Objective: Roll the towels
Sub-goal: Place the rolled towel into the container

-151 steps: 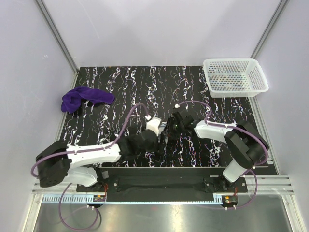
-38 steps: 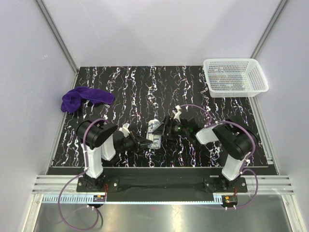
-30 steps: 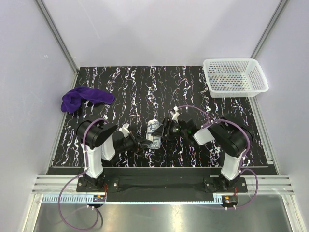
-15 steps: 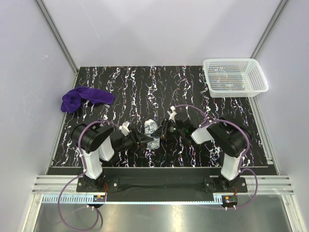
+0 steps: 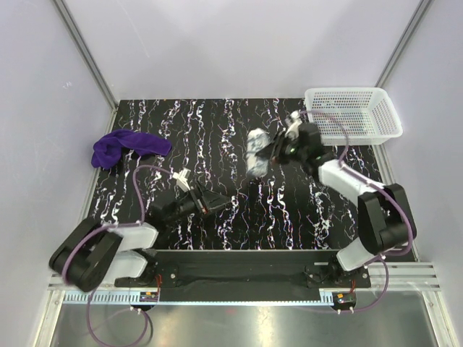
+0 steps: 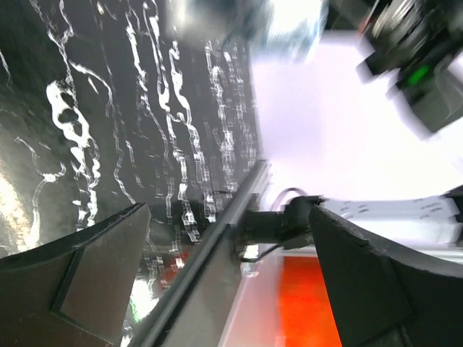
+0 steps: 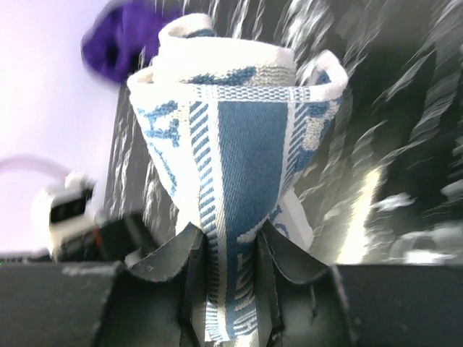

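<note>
The white towel with a blue-grey print [image 5: 255, 153] is rolled into a bundle and hangs above the mat's middle back. My right gripper [image 5: 269, 152] is shut on it. In the right wrist view the roll [image 7: 239, 144] stands up from between my right gripper's [image 7: 231, 253] two fingers, which pinch its lower end. The purple towel [image 5: 127, 147] lies crumpled at the mat's far left, also seen blurred in the right wrist view [image 7: 119, 40]. My left gripper [image 5: 219, 204] is low over the front middle of the mat. It stands wide open [image 6: 231, 278] with nothing between its fingers.
A white mesh basket [image 5: 352, 130] stands at the back right corner of the black marbled mat [image 5: 217, 130]. The mat's front edge and a metal rail [image 5: 239, 260] run in front of my left gripper.
My right gripper has lifted the rolled patterned towel off the front of the mat and carried it back and to the right. My left gripper has opened, let go of the roll and drawn back.
</note>
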Tool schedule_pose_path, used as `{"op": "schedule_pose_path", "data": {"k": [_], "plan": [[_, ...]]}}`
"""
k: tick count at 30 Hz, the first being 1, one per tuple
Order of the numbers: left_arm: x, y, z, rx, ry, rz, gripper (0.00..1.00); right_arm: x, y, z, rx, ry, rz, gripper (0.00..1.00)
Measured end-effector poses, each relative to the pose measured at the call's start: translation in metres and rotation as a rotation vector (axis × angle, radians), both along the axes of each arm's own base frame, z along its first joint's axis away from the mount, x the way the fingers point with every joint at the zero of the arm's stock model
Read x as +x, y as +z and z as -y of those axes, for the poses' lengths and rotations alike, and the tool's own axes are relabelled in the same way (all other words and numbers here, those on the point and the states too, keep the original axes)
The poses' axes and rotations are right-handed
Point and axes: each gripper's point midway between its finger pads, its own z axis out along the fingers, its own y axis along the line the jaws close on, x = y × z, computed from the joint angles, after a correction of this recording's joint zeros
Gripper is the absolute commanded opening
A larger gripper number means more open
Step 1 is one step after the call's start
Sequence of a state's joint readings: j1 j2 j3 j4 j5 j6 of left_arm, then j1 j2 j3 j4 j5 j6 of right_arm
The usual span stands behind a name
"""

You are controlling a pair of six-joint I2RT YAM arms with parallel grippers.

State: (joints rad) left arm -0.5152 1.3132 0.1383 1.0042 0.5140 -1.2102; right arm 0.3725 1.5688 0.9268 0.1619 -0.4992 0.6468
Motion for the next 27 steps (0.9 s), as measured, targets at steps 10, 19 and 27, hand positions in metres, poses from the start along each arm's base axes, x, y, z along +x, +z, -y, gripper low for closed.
{"op": "schedule_pose_path", "data": {"k": [10, 19, 27], "plan": [[0.002, -0.006, -0.02, 0.259, 0.024, 0.121, 0.99, 0.122, 0.126, 0.164, -0.088, -0.292, 0.236, 0.15], [-0.022, -0.056, -0.041, 0.402, -0.009, 0.06, 0.99, 0.208, 0.109, 0.263, -0.141, -0.394, 0.199, 0.16], [-0.021, -0.072, -0.042, 0.436, -0.026, 0.067, 0.99, 0.257, 0.02, 0.283, -0.009, -0.256, 0.045, 0.15]]}}
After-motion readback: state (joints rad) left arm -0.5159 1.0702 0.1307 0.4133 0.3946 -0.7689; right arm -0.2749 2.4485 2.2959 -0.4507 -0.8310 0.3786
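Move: The right hand holds the rolled towel upright in its shut fingers, some 15 cm above the table; the middle of the white container lies about 24 cm ahead of this hand, 35 cm to its right and 10 cm below. Nothing else stands near the hand's way there. From the left hand, which is empty, the container is roughly 40 cm ahead, 51 cm to the right and 7 cm lower. Keeping its grip on the rolled towel, the right hand sweeps about 28 cm to its right and 26 cm forward in a fast arc to the left part of the container, climbing some 13 cm over the first half and sinking nearly all of that again by the end, while it turns over 20 degrees clockwise and then partly back. Meanwhile the left hand, fingers still wide open, rises briefly, then sinks to a net 7 cm lower and drifts about 4 cm left, its fingers tipping down some 25 degrees. ##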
